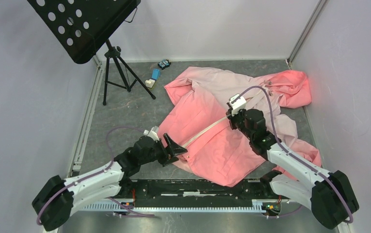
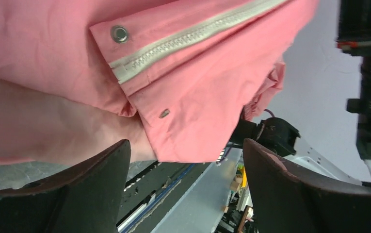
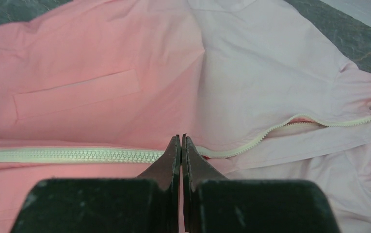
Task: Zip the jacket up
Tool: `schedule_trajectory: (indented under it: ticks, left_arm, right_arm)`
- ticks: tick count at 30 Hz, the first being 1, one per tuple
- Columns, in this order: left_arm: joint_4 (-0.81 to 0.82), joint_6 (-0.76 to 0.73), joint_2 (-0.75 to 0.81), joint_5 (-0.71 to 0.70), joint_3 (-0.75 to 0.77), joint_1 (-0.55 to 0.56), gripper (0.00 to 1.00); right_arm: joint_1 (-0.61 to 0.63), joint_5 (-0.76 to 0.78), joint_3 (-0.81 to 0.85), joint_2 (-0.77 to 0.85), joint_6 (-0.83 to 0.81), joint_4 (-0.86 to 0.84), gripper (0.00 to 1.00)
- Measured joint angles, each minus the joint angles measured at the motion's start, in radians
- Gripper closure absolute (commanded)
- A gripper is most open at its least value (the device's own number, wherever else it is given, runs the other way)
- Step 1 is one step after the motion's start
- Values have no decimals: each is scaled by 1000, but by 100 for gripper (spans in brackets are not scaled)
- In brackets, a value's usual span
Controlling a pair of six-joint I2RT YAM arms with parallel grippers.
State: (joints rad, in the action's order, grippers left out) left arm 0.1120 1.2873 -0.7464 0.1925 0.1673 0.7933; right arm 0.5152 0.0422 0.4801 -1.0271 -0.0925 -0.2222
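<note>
The pink jacket (image 1: pixel 212 145) lies spread on the table, its cream zipper (image 1: pixel 205 131) running diagonally. My left gripper (image 1: pixel 176 145) stands wide open at the zipper's lower end. In the left wrist view the hem corner (image 2: pixel 198 111) with the zipper end (image 2: pixel 125 73) and a metal snap (image 2: pixel 120 34) hangs just beyond the fingers (image 2: pixel 101 174), touching neither. My right gripper (image 3: pixel 181 138) is shut on the zipper (image 3: pixel 76 155) exactly where the joined teeth end and the two rows (image 3: pixel 319 121) split apart. Its tips hide the slider.
A black music stand (image 1: pixel 84 24) on a tripod (image 1: pixel 118 73) stands at the back left. Small blue and white blocks (image 1: pixel 154 75) lie beside it. White walls enclose the table. The arms' black base rail (image 1: pixel 193 189) runs along the near edge under the jacket's hem.
</note>
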Motion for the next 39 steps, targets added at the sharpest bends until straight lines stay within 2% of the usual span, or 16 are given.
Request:
schedule_trajectory:
  ticks: [4, 9, 12, 18, 24, 28, 30, 32, 36, 38, 39]
  left_arm:
    - [35, 27, -141, -7, 37, 0, 19]
    - [57, 105, -152, -76, 45, 0, 28]
    - [58, 127, -154, -106, 47, 0, 23]
    - [-65, 136, -175, -166, 118, 0, 17]
    - [-147, 145, -272, -194, 167, 0, 18]
    - [-124, 145, -371, -188, 180, 0, 21]
    - [-74, 145, -416, -174, 180, 0, 30]
    - [-19, 144, -453, -163, 182, 0, 45]
    - [45, 126, -473, -161, 165, 0, 84]
    - [39, 87, -434, -182, 147, 0, 97]
    - [26, 69, -396, -198, 140, 0, 98]
  right_arm:
    - [0, -16, -7, 41, 24, -3, 100]
    - [0, -19, -34, 63, 44, -23, 100]
    - [0, -28, -56, 70, 51, -40, 100]
    - [0, -45, -72, 75, 63, -62, 100]
    - [0, -51, -72, 84, 70, -71, 100]
    - [0, -51, -72, 86, 71, -76, 100]
    - [0, -51, -72, 86, 71, -76, 100]
    - [0, -54, -72, 86, 73, -79, 100]
    - [-1, -73, -74, 86, 70, -97, 100]
    - [-1, -80, -76, 86, 67, -102, 100]
    - [-1, -85, -76, 86, 65, -103, 100]
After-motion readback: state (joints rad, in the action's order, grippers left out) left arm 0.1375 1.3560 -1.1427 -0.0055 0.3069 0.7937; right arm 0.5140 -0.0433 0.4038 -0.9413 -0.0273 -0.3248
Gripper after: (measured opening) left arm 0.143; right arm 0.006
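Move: The zip's bottom end, at the jacket's hem corner, lies about 5 cm ahead of the open left hand, neither left nor right, and 5 cm lower. A snap sits some 3 cm farther out and 1 cm to the left of that end; the other flap's snap is about 2 cm right of the hand and level with it. The right hand is already shut on the zip slider; from this hand the zip's bottom end lies about 13 cm back, 18 cm left and some 9 cm lower. The left hand closes its fingers on the zip's bottom end, pinching the hem corner just beside the snap. It gets there wide open, going forward about 4 cm first, then sinking some 4 cm, while turning roughly 15 degrees counter-clockwise and tipping down. The right hand keeps its shut grip at the slider, easing just a little up, back and left. ##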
